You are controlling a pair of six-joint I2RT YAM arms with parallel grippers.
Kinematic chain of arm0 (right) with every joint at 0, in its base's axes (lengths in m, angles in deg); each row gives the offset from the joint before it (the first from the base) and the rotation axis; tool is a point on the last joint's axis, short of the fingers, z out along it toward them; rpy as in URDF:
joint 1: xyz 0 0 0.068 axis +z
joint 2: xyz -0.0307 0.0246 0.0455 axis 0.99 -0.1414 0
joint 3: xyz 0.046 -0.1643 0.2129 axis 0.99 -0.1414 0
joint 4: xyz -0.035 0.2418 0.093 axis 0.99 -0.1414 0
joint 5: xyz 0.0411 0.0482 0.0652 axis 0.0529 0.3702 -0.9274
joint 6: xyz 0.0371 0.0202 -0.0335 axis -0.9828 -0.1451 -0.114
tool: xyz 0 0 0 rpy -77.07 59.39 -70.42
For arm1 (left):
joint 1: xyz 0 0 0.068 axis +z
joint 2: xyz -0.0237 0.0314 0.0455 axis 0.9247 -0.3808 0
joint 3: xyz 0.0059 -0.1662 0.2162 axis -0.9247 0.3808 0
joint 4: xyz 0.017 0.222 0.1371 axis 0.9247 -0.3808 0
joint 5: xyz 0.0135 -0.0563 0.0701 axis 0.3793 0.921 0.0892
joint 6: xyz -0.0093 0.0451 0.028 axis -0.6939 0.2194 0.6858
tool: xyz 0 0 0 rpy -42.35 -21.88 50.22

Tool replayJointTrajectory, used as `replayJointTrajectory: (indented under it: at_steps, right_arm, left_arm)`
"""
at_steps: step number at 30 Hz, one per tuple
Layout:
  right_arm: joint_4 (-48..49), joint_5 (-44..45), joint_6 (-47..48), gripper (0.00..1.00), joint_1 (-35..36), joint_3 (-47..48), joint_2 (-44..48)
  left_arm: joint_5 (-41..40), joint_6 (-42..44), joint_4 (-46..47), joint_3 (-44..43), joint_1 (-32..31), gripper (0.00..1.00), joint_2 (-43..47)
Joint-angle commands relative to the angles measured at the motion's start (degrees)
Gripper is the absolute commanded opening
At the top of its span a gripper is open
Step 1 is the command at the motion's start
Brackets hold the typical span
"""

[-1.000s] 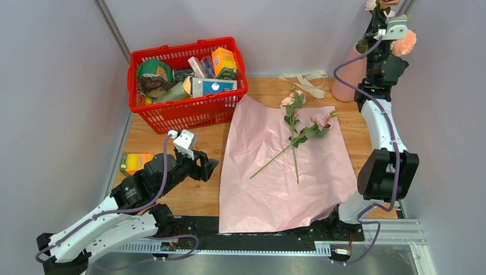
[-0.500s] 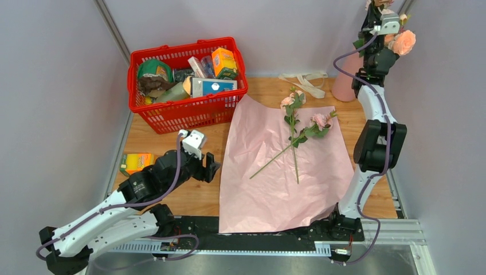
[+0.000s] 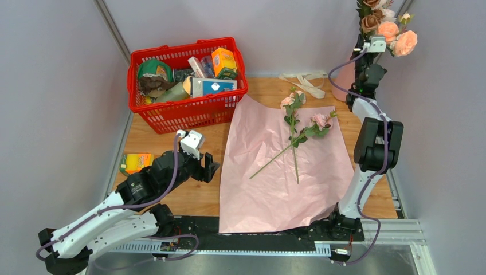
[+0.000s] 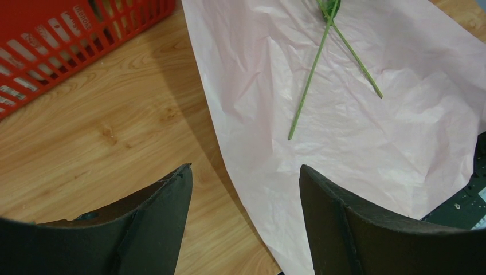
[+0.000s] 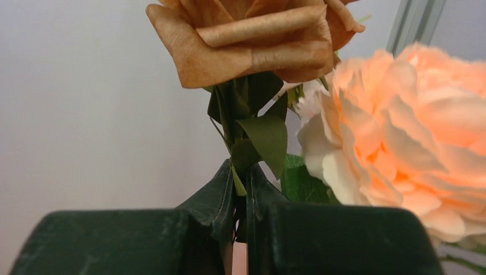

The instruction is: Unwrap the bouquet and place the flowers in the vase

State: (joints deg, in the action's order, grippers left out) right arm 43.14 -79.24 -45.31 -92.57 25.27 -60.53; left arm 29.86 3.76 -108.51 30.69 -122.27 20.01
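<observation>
The wrapping paper [image 3: 286, 172] lies unfolded and flat, pink side up, in the middle of the table. Two flowers [image 3: 296, 134] rest on it, stems crossed. My right gripper [image 3: 367, 31] is raised high at the back right, shut on the stems [image 5: 240, 172] of a bunch of flowers [image 3: 395, 31] with brown [image 5: 252, 40] blooms. Below it the salmon vase [image 3: 345, 80] shows only partly behind the right arm. My left gripper [image 3: 209, 167] hangs open over the wood by the paper's left edge [image 4: 229, 149], holding nothing.
A red basket [image 3: 189, 112] full of groceries stands at the back left, its wall [image 4: 57, 46] near my left gripper. A cream ribbon [image 3: 306, 80] lies behind the paper. A small orange box [image 3: 134, 162] sits at the left table edge. Grey walls close both sides.
The right arm has moved downward, lowering its bunch of flowers. The left gripper has barely moved.
</observation>
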Motion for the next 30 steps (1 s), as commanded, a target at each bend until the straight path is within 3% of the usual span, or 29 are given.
replayJointTrajectory:
  at_steps: [1, 4, 9, 12, 14, 19, 26, 30]
  right_arm:
    - [-1.0, 4.3, -0.8, 0.01, -0.2, -2.3, 4.0]
    - [-6.2, 6.9, -1.5, 0.11, -0.2, -1.3, 3.9]
    - [-19.7, 9.5, -3.1, 0.36, 0.8, 2.3, 5.9]
    - [-28.6, 10.0, -5.2, 0.57, 1.5, 4.0, 8.4]
    - [-34.0, 9.4, -7.9, 0.64, 1.9, 3.3, 10.9]
    - [-46.2, 12.5, -10.6, 0.73, 3.1, 5.2, 12.9]
    - [-61.7, 14.0, -16.7, 0.75, 3.8, 10.4, 14.7]
    - [-63.5, 14.8, -15.7, 0.76, 5.2, 12.0, 16.5]
  left_arm:
    - [0.1, 1.6, -0.1, -2.0, 0.1, 0.77, 0.4]
    - [0.2, 1.6, -0.1, -1.9, 0.1, 0.77, 0.4]
    - [0.3, 1.6, 0.1, -1.9, 0.1, 0.77, 0.6]
    - [0.4, 1.4, 0.0, -1.8, 0.0, 0.77, 0.7]
    - [0.2, 1.4, 0.1, -1.9, 0.0, 0.77, 0.8]
    - [-0.6, 1.6, 0.0, -1.8, 0.0, 0.77, 1.6]
    - [-1.3, 1.9, 0.0, -1.9, 0.1, 0.78, 2.4]
    - [-1.1, 1.7, 0.2, -1.6, 0.1, 0.78, 2.8]
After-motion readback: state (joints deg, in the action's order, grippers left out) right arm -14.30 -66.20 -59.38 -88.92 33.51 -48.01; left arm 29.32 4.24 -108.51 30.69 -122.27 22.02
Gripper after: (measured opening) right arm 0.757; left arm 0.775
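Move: My right hand still holds the brown roses just under their blooms. The vase mouth lies about 10 cm below that hand, some 3 cm farther out and 2 cm to its right. A peach rose already in the vase stands roughly 8 cm to my right, 4 cm ahead and slightly above; the ribbon lies on the table about 36 cm below, 11 cm left and 4 cm ahead. From my left hand the vase mouth is about 45 cm ahead, 52 cm right and 5 cm above. I sink the brown roses some 5 cm with my right hand towards the vase mouth, easing a little right, and open my fingers wide during the descent, so their pinch on the stems ends. Then I draw back about 4 cm and as much left, away from the stems, while the wrist tips down some 30 degrees and its left side rolls up. ##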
